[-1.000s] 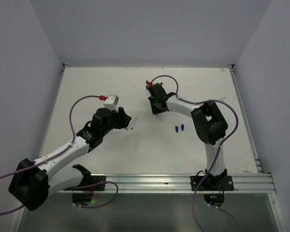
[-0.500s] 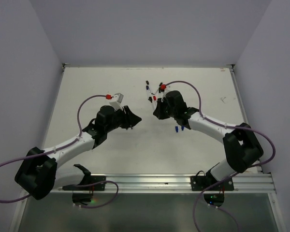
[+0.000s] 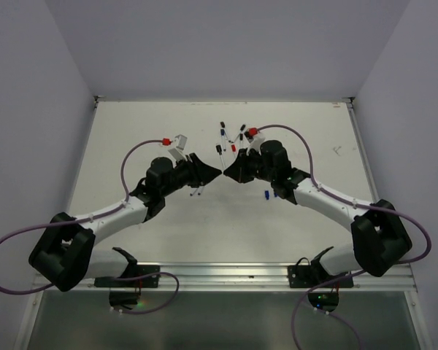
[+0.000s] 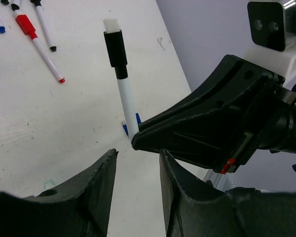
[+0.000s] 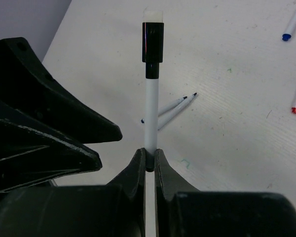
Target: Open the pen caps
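Note:
My right gripper (image 5: 149, 158) is shut on the bottom end of a thin white pen (image 5: 150, 113), which stands straight out from its jaws. The pen's black cap (image 5: 152, 49) is on its far end. The left wrist view shows the same pen (image 4: 127, 108) and cap (image 4: 115, 48) rising ahead of my left gripper (image 4: 138, 160), which is open with nothing between its fingers. From the top view, left gripper (image 3: 213, 173) and right gripper (image 3: 232, 169) meet tip to tip at mid-table. Two loose blue pen caps (image 3: 269, 194) lie right of them.
Several pens (image 3: 224, 137) lie scattered on the table behind the grippers, some with red or blue ends (image 4: 27, 24). Two uncapped pens (image 5: 170, 108) lie on the table below the left gripper (image 3: 197, 192). Walls close in the table at the back and sides.
The right arm swung from the back pens toward the centre, carrying the black-capped pen. The left arm moved right to face it, and its jaws narrowed slightly.

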Available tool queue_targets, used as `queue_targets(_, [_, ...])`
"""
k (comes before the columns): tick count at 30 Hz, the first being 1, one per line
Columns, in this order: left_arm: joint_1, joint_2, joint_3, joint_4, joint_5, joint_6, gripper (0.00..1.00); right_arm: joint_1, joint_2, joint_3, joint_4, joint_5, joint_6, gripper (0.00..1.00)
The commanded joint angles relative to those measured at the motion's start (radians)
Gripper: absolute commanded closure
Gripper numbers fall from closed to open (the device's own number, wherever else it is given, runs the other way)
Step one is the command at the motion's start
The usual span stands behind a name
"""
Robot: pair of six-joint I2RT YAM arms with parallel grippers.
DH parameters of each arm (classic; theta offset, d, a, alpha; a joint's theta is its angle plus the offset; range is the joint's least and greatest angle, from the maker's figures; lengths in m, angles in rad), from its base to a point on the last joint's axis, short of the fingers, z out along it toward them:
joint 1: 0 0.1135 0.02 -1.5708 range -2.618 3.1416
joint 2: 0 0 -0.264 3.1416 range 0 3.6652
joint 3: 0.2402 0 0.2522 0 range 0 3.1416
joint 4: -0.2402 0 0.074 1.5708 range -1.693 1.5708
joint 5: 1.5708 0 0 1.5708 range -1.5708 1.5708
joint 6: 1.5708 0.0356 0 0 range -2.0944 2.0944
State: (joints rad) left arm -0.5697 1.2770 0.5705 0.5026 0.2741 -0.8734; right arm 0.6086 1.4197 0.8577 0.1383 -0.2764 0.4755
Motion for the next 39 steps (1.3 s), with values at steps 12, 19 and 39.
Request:
queue_targets(12, [-0.004, 0.051, 0.055, 0.12, 0.013, -0.042, 0.6, 0.016, -0.088, -0.048, 0.115, -0.109, 0.061, 1.0])
queue_targets(19, [-0.004, 0.048, 0.069, 0.116, 0.011, -0.038, 0.6, 0.022, -0.105, -0.062, 0.116, -0.109, 0.063, 1.0])
queue_targets(39, [-0.006, 0.058, 0.057, 0.185, 0.028, -0.067, 1.0, 0.062, -0.103, -0.083, 0.182, -0.113, 0.106, 1.0])
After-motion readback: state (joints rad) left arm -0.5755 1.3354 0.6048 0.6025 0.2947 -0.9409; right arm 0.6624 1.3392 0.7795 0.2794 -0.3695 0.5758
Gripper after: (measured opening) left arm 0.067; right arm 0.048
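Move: The black-capped pen, upright in my right fingers by its tail, has its middle about 4 cm ahead, 3 cm right and 1 cm below my left hand; its cap is about 7 cm ahead, 3 cm right, 2 cm above. From my right hand, the open left fingers are 2 cm back, 4 cm left, 4 cm higher. On the table some 15 cm below the right hand, two uncapped pens lie 3 cm ahead, 9 cm left; the red pen 15 cm ahead, 3 cm right. My right hand keeps its pinch on the pen's tail and carries it back about 4 cm, up 3 cm and left a little, tilting some 10 degrees, in between my open left fingers. My left hand dips slightly, rises to about 2 cm above its start while easing right, then late on shuts its fingers around the white barrel just below the black cap. ##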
